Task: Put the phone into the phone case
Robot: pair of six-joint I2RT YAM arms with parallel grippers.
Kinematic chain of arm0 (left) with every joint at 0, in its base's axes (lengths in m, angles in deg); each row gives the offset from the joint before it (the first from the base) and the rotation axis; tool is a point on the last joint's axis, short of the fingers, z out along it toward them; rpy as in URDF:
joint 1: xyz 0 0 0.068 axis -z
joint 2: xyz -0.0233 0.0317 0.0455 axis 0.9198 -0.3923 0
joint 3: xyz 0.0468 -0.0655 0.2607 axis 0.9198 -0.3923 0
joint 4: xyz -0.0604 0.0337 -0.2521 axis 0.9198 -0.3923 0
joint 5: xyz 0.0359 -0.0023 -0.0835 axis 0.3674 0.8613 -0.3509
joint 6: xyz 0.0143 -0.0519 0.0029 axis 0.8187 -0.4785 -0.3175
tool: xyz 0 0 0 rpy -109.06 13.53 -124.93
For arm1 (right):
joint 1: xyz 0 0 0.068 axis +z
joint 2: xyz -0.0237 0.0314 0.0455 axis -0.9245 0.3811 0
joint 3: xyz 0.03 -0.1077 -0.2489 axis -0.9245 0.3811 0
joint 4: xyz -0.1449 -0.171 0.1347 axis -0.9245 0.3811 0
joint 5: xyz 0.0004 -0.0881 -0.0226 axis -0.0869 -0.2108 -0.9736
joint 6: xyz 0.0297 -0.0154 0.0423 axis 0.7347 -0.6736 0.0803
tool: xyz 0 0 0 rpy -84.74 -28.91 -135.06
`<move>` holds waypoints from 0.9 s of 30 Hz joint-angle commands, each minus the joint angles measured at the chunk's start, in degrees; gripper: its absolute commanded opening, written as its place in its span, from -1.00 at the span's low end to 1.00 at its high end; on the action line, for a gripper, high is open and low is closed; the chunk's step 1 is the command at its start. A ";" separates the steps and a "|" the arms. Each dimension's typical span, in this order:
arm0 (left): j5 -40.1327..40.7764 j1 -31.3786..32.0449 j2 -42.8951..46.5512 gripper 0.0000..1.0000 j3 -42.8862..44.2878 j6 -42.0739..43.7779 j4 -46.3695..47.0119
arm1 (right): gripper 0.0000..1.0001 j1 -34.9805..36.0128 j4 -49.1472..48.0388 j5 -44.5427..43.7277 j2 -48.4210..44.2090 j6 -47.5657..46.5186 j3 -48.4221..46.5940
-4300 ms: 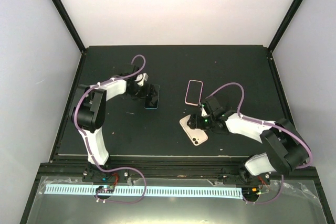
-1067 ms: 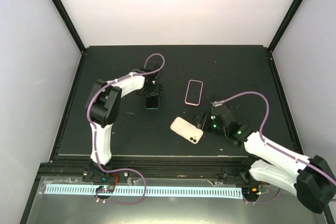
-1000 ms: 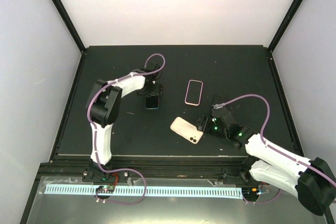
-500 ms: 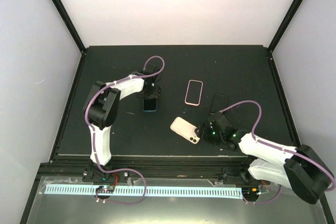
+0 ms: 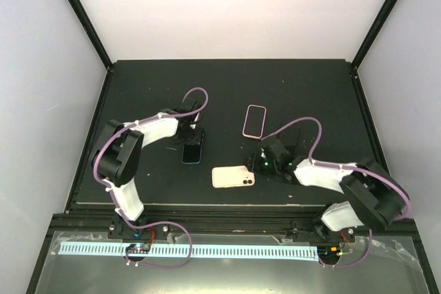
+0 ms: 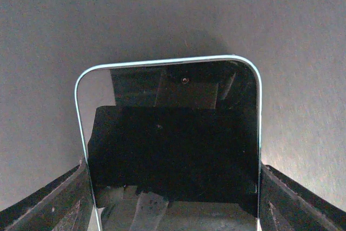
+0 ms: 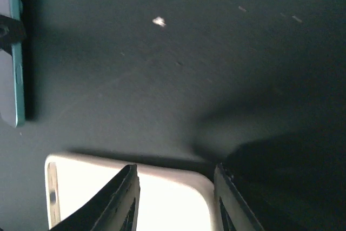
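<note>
The phone point(image 5: 193, 152) has a black screen and a light-blue rim and lies face up, left of centre. My left gripper point(image 5: 192, 142) straddles its width, and in the left wrist view both fingers point(image 6: 81, 201) press the phone's point(image 6: 173, 144) long edges. A cream shell with two camera holes, which I take for the phone case point(image 5: 231, 177), lies back up and crosswise near the front. My right gripper point(image 5: 256, 168) is at its right end and stands open. One finger point(image 7: 127, 198) hangs over the cream surface point(image 7: 86, 198), the other just past its rounded corner. The phone's edge point(image 7: 16, 63) shows at far left.
A pink-rimmed, phone-shaped piece point(image 5: 254, 121) lies flat behind the right gripper, apart from both arms. Black frame rails point(image 5: 365, 122) border the dark mat, with white walls behind. Small white crumbs point(image 7: 158, 21) dot the mat.
The cream case has swung from diagonal to crosswise and slid left. The right gripper came up to its end and narrowed. The left gripper closed on the phone and drew it nearer and leftward.
</note>
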 commanded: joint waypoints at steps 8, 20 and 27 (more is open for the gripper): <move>-10.73 3.63 11.40 0.25 -11.62 0.10 0.07 | -0.17 0.22 9.90 -1.79 6.91 -12.59 -13.72; -15.14 9.49 19.06 0.24 -11.76 0.88 -0.27 | -0.11 5.16 19.11 2.45 -7.00 1.76 -4.45; -16.92 11.99 21.00 0.23 -11.82 1.31 0.68 | -0.08 10.33 14.13 2.71 -12.41 11.36 2.11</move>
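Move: The left hand, gripping the phone on the table, has the empty pale case about 15 cm back and 15 cm to its right, roughly 1 cm lower. The pink-cased phone is some 6 cm ahead and 22 cm to the right. From the right hand, the pale case's middle lies about 5 cm back, 7 cm left and 2 cm down; the pink-cased phone is about 16 cm straight ahead, the held phone some 5 cm ahead and 21 cm left. Back and rightward towards the pale case, the left arm draws the gripped phone about 10 cm back, lifting it nearly 5 cm late on while turning it some 15 degrees clockwise and rolling its left side down. The right hand, at the case's forward right corner, first nudges about 4 cm forward-left, then rises off and swings back some 10 cm past the case's right end, sinking again, fingers still half open. ##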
